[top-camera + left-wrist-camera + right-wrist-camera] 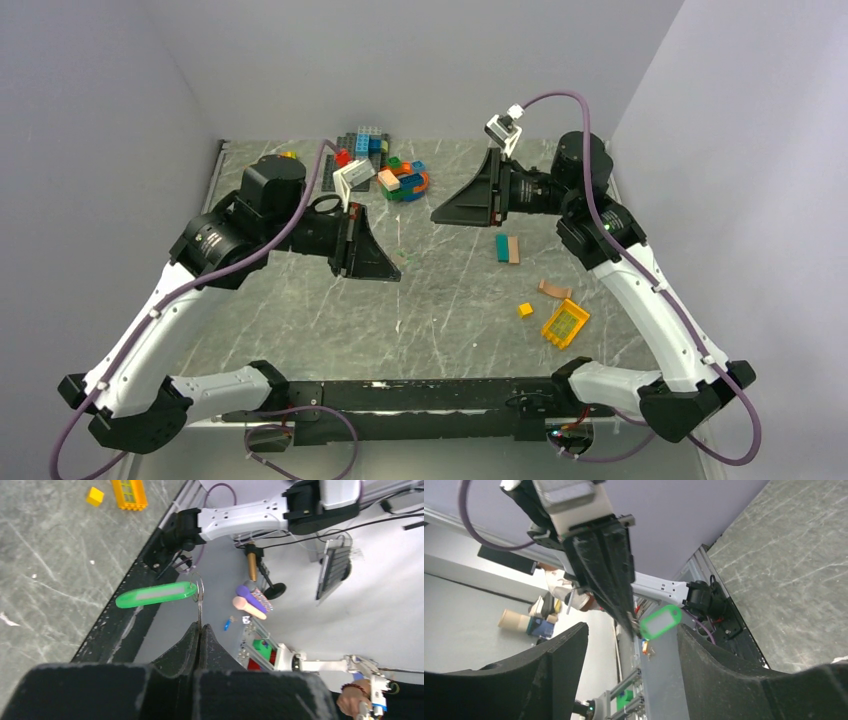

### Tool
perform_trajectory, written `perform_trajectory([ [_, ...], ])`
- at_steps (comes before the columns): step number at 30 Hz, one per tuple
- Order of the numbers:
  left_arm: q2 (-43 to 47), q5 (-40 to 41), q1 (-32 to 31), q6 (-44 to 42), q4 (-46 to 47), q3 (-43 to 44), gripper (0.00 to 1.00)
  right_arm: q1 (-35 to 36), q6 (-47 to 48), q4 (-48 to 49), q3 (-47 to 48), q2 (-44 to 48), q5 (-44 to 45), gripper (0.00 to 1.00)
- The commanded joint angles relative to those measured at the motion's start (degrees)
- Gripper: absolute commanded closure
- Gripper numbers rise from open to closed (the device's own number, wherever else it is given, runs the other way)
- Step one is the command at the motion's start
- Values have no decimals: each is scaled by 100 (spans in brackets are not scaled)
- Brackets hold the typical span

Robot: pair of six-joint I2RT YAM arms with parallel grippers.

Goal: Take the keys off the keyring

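Note:
My left gripper point(200, 629) is shut on a thin metal key point(199, 614), seen edge-on. A metal keyring point(199, 586) sits on the key's far end, and a green plastic tag point(155, 594) sticks out sideways from it. In the top view the left gripper point(385, 266) is held above the middle of the table. My right gripper point(448, 212) faces it from the right, apart from it. In the right wrist view the right gripper point(631, 630) is open and empty. The green tag point(661, 621) and the left gripper's fingers point(611, 575) show between its jaws, farther off.
A pile of coloured bricks point(385, 165) lies at the back of the table. A teal and a brown brick point(507, 248) lie right of centre. A yellow tray-like brick point(565, 322), a small yellow cube point(525, 309) and a tan piece point(553, 290) lie at front right.

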State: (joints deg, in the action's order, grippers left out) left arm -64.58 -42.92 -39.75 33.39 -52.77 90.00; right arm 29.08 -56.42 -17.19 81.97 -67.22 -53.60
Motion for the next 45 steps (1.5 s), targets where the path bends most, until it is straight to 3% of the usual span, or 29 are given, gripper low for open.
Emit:
perform_trajectory([
  [1,214,-455,-19,591,472,189,100,74,401,420,-302,220,-231,33],
  [9,327,-669,-24,992,983,-51,100,923,1047,106,7,-8,-85,42],
  [12,341,-661,-17,1013,1013,-86,100,1073,889,458,-99,50,-128,44],
  [19,410,-669,-19,1100,1124,-186,100,1150,663,892,-182,57,-179,49],
  [29,428,-637,-18,1155,1219,-220,100,1230,578,966,-186,3,-121,63],
  [39,411,-627,-32,1164,1332,-283,100,1266,657,845,-161,-76,-15,67],
  [45,395,-623,-31,1135,1309,-291,100,1269,769,702,-83,-104,30,81],
])
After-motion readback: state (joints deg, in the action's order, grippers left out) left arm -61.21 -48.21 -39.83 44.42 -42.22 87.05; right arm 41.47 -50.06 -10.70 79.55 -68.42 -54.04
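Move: From the right hand's open fingertips, the keyring's metal ring lies about 4 cm back, 5 cm to the left and 4 cm lower, already held out by the shut left fingers. Its green tag hangs roughly 4 cm below the ring, so some 5 cm back, 5 cm left and 8 cm down from the right hand. From the left hand point the ring is around 2 cm ahead and 1 cm to the right, about level. Back and to its left, about 5 cm back and 4 cm across, the right hand swings in to the ring, turning some 15 degrees with its fingertips swinging back; it slows close by and narrows its fingers around the ring without shutting. The left hand keeps its pinch, first lifting about 3.5 cm and drawing back 2 cm with its fingertips tipping up slightly, then holds still. ##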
